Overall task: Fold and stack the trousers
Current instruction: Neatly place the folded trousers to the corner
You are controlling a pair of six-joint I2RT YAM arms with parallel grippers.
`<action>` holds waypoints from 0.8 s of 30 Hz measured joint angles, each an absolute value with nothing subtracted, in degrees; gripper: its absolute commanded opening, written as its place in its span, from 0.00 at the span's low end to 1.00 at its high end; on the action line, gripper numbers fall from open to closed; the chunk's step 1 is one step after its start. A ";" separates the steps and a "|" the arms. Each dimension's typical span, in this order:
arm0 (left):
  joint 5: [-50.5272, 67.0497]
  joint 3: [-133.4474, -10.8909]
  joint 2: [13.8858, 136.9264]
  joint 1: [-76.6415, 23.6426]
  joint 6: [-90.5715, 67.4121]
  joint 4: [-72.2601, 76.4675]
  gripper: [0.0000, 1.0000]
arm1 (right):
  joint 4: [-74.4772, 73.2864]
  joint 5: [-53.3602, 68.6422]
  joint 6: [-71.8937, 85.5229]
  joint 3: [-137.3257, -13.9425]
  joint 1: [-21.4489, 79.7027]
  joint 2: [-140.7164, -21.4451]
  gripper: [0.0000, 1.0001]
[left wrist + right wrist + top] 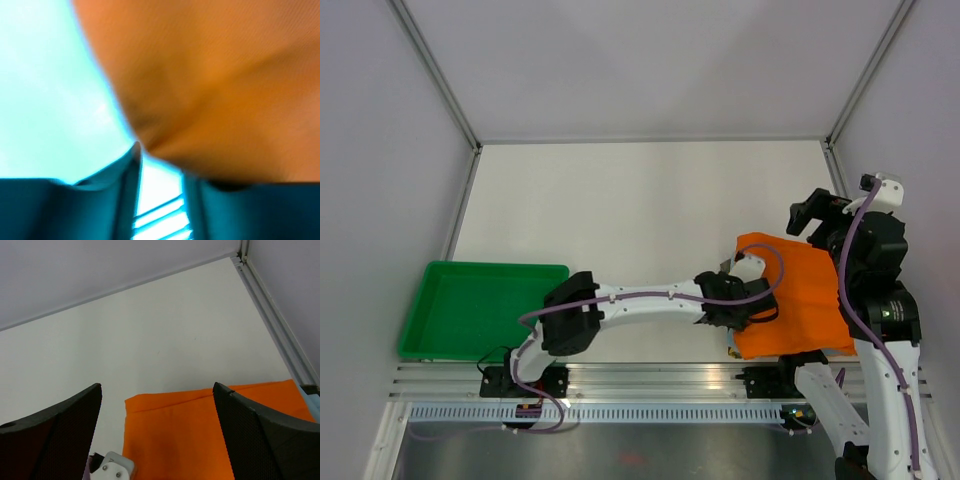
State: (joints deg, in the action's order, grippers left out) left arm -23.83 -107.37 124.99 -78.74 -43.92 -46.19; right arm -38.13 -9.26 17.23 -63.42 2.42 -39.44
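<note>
The orange trousers (795, 300) lie folded into a rough square at the table's near right, by the front rail. My left arm reaches across to their left edge, and the left gripper (758, 316) sits low over the fabric. The blurred left wrist view has its two fingers (120, 200) apart, with table and rail showing between them and the trousers (215, 85) bunched just past the tips. My right gripper (815, 215) hovers over the trousers' far edge (200, 430). It is wide open (157, 405) with nothing between its fingers.
A green tray (440, 300) stands at the near left of the table. Aluminium rails (650, 378) run along the front edge, and white walls close in the far and side edges. A sliver of light blue (311, 399) shows beside the trousers' far right corner.
</note>
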 measured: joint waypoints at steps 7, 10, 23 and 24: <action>-22.96 -86.94 102.50 -72.64 -44.18 -41.15 0.80 | -35.55 -0.05 17.17 -63.83 2.42 -42.52 0.98; -20.78 -80.79 92.38 -65.30 -42.68 -37.23 0.86 | -33.17 3.25 17.21 -64.07 2.42 -44.58 0.98; -14.31 -68.23 57.67 -37.67 -26.98 -31.33 1.00 | -28.03 5.74 17.80 -62.50 2.48 -41.74 0.98; -14.33 -66.65 54.70 -37.63 -26.52 -30.98 1.00 | -28.01 5.74 17.80 -61.49 2.48 -40.82 0.98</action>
State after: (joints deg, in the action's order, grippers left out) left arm -14.33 -66.65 54.70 -37.63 -26.52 -30.98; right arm -28.01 5.74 17.80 -61.49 2.48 -40.82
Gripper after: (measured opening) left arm 0.993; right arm 0.979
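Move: The left fingertips are just above the near-left part of the orange trousers, whose middle lies about 14 cm to the right, 7 cm ahead and 3 cm lower. The blue trousers lie under them, their middle some 15 cm right, 6 cm ahead and 6 cm below. The green box is far off, roughly 60 cm left, 3 cm ahead and 6 cm lower. From the right hand, the orange trousers' middle is some 28 cm below, 3 cm back and 2 cm right. Bring the left gripper clear of the orange trousers' near-left corner: open the already parting fingers fully, and sweep left about 30 cm while rising some 24 cm and swinging forward over the bare table, easing back slightly at the end. Tip the fingers up from pointing down and turn them counter-clockwise. Keep the right gripper open and high, drifting about 5 cm left and turning counter-clockwise some 15 degrees. ##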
